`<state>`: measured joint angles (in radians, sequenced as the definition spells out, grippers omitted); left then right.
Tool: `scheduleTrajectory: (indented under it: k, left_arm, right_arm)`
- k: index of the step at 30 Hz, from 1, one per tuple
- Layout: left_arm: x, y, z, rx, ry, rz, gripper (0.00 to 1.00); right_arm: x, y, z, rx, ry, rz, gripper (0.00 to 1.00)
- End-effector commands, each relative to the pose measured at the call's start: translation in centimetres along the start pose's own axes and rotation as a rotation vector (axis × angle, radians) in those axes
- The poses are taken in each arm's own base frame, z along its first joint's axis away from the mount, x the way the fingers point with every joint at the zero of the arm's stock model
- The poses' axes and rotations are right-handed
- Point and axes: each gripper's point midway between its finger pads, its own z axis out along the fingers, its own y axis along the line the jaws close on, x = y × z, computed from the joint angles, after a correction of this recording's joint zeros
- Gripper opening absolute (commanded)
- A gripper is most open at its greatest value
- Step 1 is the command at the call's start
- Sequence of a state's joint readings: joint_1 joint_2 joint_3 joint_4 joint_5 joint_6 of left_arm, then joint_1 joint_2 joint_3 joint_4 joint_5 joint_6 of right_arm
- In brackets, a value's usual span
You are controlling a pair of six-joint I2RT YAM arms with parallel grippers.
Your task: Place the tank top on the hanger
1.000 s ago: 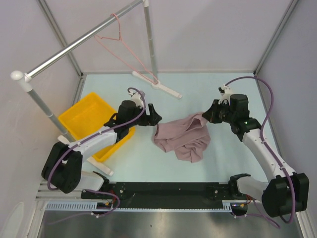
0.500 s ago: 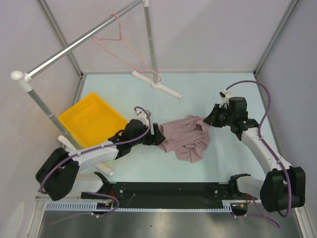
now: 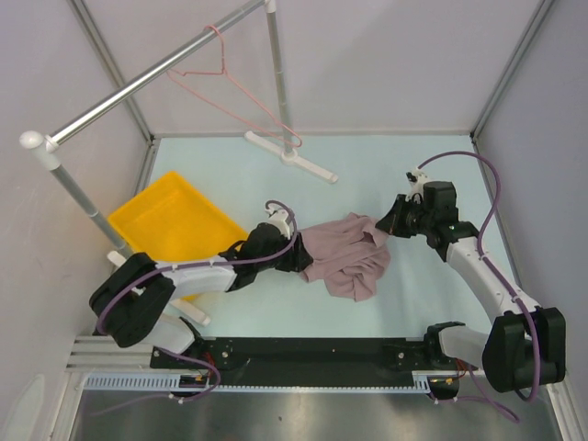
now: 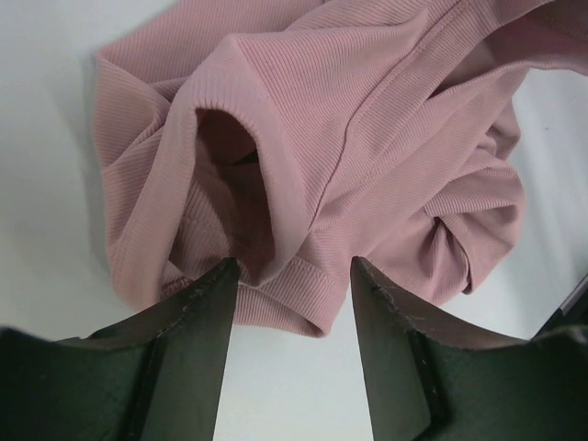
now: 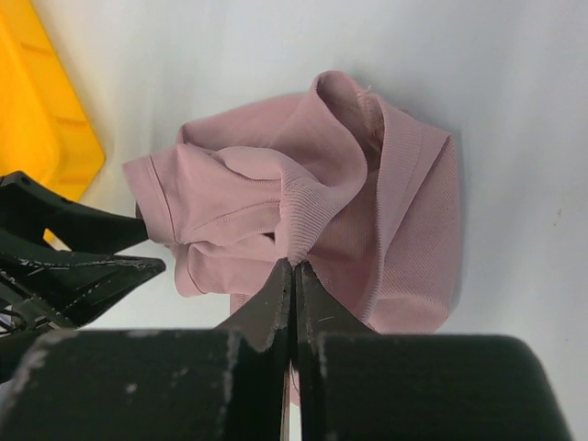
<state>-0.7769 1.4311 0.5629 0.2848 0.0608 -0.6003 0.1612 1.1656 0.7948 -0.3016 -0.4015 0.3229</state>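
The mauve-pink tank top (image 3: 344, 257) lies crumpled on the pale table at mid-centre. My right gripper (image 3: 386, 223) is shut on a ribbed edge of the top (image 5: 303, 220) at its right side, the fabric pinched between the fingertips. My left gripper (image 3: 299, 260) is open at the top's left edge; in the left wrist view a hem fold (image 4: 294, 294) lies just ahead of the spread jaws, not between them. The thin pink wire hanger (image 3: 234, 96) hangs by its hook from the grey rail at the back left, far from both grippers.
The grey metal rail (image 3: 138, 83) runs diagonally at back left on a white post with a foot bar (image 3: 294, 158). A yellow bin (image 3: 170, 225) stands at left, beside my left arm. Booth walls close the table at back and sides.
My left arm swung from beside the yellow bin rightward and down to the tank top's left edge. My right gripper stayed at the top's right edge, and the fabric shifted slightly.
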Motion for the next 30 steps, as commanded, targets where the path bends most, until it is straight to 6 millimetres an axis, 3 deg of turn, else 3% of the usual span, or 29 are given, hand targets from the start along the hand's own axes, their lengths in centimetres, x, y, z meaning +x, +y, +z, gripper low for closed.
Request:
scheduleTrajectory:
  k: [1, 8, 11, 12, 14, 17, 18, 19, 20, 21, 22, 23, 24, 26, 27, 30]
  left_arm:
    - [-2.7, -2.2, 1.3, 0.07, -0.066, 0.038, 0.58]
    - [-2.5, -1.8, 2.7, 0.055, -0.051, 0.079, 0.54]
    - [-2.0, -1.8, 3.0, 0.061, -0.022, 0.09, 0.24]
    - [-2.0, -2.3, 3.0, 0.083, -0.01, 0.091, 0.0]
    - [-2.8, -3.2, 2.1, 0.101, -0.016, 0.094, 0.0]
    - [-6.3, -4.5, -0.2, 0.078, -0.083, 0.123, 0.0]
    - [-10.3, -7.0, -2.6, 0.117, -0.183, 0.154, 0.0]
    - [-11.2, -7.3, -3.8, 0.101, -0.188, 0.165, 0.0]
    - [-14.5, -9.5, -5.9, 0.137, -0.262, 0.179, 0.0]
    - [-16.8, -11.1, -8.5, 0.168, -0.329, 0.198, 0.0]
    - [-17.4, -11.4, -9.9, 0.161, -0.327, 0.201, 0.0]
    - [-20.3, -13.2, -12.4, 0.195, -0.397, 0.205, 0.0]
    - [-21.6, -14.2, -14.5, 0.227, -0.438, 0.205, 0.0]
    - [-24.4, -16.3, -18.2, 0.299, -0.5, 0.193, 0.0]
    - [-25.4, -17.0, -20.1, 0.327, -0.535, 0.192, 0.0]
    - [-27.9, -19.2, -25.1, 0.406, -0.623, 0.19, 0.0]
  right_arm:
    - [-0.9, 0.8, -0.4, -0.03, -0.032, -0.005, 0.0]
    - [-1.0, 1.2, -0.6, -0.05, -0.028, -0.009, 0.0]
    - [-1.3, 1.6, -1.0, -0.058, -0.035, -0.013, 0.0]
    - [-1.6, 1.9, -1.2, -0.061, -0.038, -0.013, 0.0]
    - [-2.9, 2.9, -2.5, -0.07, -0.06, -0.034, 0.0]
    - [-4.9, 4.4, -5.1, -0.065, -0.109, -0.077, 0.0]
    - [-7.0, 5.8, -6.7, -0.074, -0.166, -0.107, 0.0]
    - [-8.3, 6.5, -7.9, -0.066, -0.204, -0.124, 0.0]
    - [-8.9, 7.1, -9.3, -0.064, -0.228, -0.141, 0.0]
    - [-11.2, 8.8, -11.5, -0.08, -0.299, -0.174, 0.0]
    - [-12.1, 9.4, -12.6, -0.071, -0.325, -0.181, 0.0]
    - [-13.0, 10.1, -13.8, -0.075, -0.357, -0.197, 0.0]
    - [-15.1, 11.9, -16.3, -0.094, -0.434, -0.228, 0.0]
    - [-16.8, 13.6, -18.8, -0.11, -0.501, -0.255, 0.0]
    - [-18.2, 15.0, -21.0, -0.126, -0.565, -0.28, 0.0]
    - [-20.0, 17.4, -25.2, -0.154, -0.681, -0.324, 0.0]
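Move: The left edge fold of the tank top lies just beyond the open left fingers, about 2 cm ahead, 2 cm right and 1 cm below; from the right hand it is some 18 cm left, 5 cm back and 9 cm below. The crumpled garment's middle is about 10 cm right and 3 cm ahead of the left hand, and the yellow tray's middle roughly 31 cm left and 7 cm ahead, both slightly below. Ease the left gripper some 2 cm forward and as much right, sinking slightly onto the tank top's left fold, and close its fingers to pinch it while the right gripper waits, keeping its pinch on the other end. Then sweep both hands fast upward together, the left nearly 40 cm and the right about 30, tilting the fingers up towards level. ##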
